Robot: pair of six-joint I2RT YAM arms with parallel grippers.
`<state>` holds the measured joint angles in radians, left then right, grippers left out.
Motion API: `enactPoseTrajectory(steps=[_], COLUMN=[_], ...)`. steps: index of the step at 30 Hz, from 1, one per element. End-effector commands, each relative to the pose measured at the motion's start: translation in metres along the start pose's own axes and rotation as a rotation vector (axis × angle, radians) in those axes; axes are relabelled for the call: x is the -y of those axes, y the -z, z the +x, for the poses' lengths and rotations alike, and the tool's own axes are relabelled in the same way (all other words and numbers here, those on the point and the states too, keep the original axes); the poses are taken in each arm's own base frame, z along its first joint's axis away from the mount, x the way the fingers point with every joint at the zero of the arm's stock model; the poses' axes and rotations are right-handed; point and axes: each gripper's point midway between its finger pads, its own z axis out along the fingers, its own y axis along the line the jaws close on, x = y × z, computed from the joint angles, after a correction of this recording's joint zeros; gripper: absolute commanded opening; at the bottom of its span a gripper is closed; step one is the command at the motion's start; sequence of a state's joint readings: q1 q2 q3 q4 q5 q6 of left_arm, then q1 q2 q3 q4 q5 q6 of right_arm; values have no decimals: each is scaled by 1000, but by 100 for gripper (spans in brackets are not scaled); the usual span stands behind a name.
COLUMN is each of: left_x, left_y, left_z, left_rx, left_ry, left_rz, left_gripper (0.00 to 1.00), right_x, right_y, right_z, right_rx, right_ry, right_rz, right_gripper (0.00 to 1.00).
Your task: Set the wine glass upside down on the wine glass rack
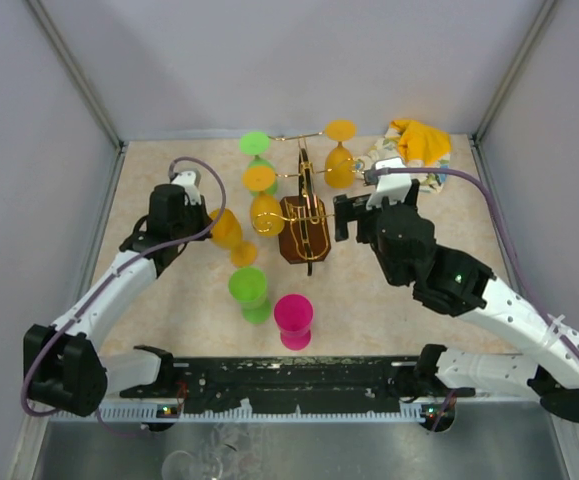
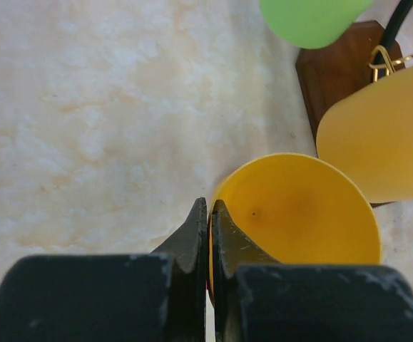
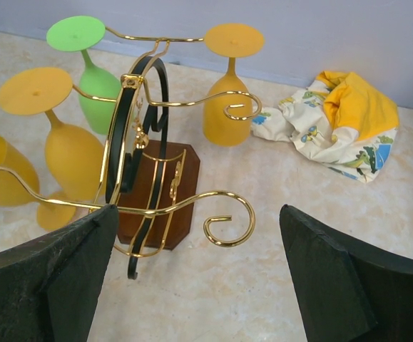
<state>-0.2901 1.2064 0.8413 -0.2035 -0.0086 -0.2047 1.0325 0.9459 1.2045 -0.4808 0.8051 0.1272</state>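
Note:
My left gripper is shut on the rim of a yellow-orange wine glass, one finger inside the bowl and one outside. From above, this wine glass leans left of the wine glass rack, its foot towards the table. The rack is gold wire on a brown base. Hanging upside down on it are a green glass and two orange glasses. My right gripper is open just right of the rack, and a curled arm end shows between its fingers.
A green glass and a pink glass stand on the table in front of the rack. A crumpled yellow and patterned cloth lies at the back right. Walls close the table in at the back and sides.

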Motion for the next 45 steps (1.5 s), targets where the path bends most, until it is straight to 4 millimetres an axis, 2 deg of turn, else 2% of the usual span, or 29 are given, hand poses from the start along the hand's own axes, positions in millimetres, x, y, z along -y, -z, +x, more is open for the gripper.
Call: enactPoseTrajectory(steps=[1, 6, 9, 11, 16, 21, 26, 29, 32, 38, 45], left_x=[-17, -34, -45, -45, -20, 15, 59, 87, 105, 108, 100], left_y=[28, 52, 72, 89, 136, 178, 221, 246, 260, 279, 303], left_z=[-59, -98, -135, -165, -240, -278, -289, -284, -273, -247, -224], left_rx=[152, 213, 311, 407, 714, 960, 1243, 1388, 1482, 1614, 1711], left_ry=[-66, -142, -192, -198, -269, -407, -515, -559, -575, -499, -445], left_rz=[-119, -245, -333, -360, -295, -173, 12, 121, 203, 265, 282], left_gripper=[0, 0, 0, 0, 0, 0, 0, 0, 0, 0, 0], right_x=[-9, -18, -25, -31, -62, -84, -106, -115, -122, -135, -145], right_y=[-1, -3, -4, -3, -9, -17, -14, -9, -4, 8, 8], right_z=[-13, -17, -24, -36, -53, -71, -99, -119, -133, -158, -161], right_rx=[23, 16, -1, 2, 15, 25, 63, 109, 153, 250, 267], right_ry=[-36, -40, -51, -65, -140, -260, -319, -366, -418, -566, -748], right_rz=[-29, -59, -79, -101, -253, -424, -547, -609, -663, -783, -855], right_gripper=[95, 97, 99, 99, 99, 99, 99, 99, 99, 99, 99])
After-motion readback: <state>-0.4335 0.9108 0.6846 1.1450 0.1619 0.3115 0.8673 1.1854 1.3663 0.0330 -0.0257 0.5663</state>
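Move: The left gripper already pinches the rim of the tilted orange wine glass. It goes to meet the open right gripper, some 39 cm to its right, 10 cm back and 20 cm higher. The rack stands about 23 cm right of the left hand and 5 cm farther out; a hanging orange glass is 14 cm right, 4 cm out. From the right hand, the held glass lies roughly 34 cm left, 9 cm ahead and 27 cm below, and the rack 16 cm left, 14 cm ahead. Raise the left gripper about 35 cm, rim still pinched, swinging slightly left and forward, then right and back towards you, while tipping the fingers up some 90 degrees to bring the foot uppermost. Meanwhile carry the open right gripper some 15 cm left and, after a slight dip, 12 cm up towards the glass, turning counter-clockwise and rolling its left side up, each roughly 40 degrees. ##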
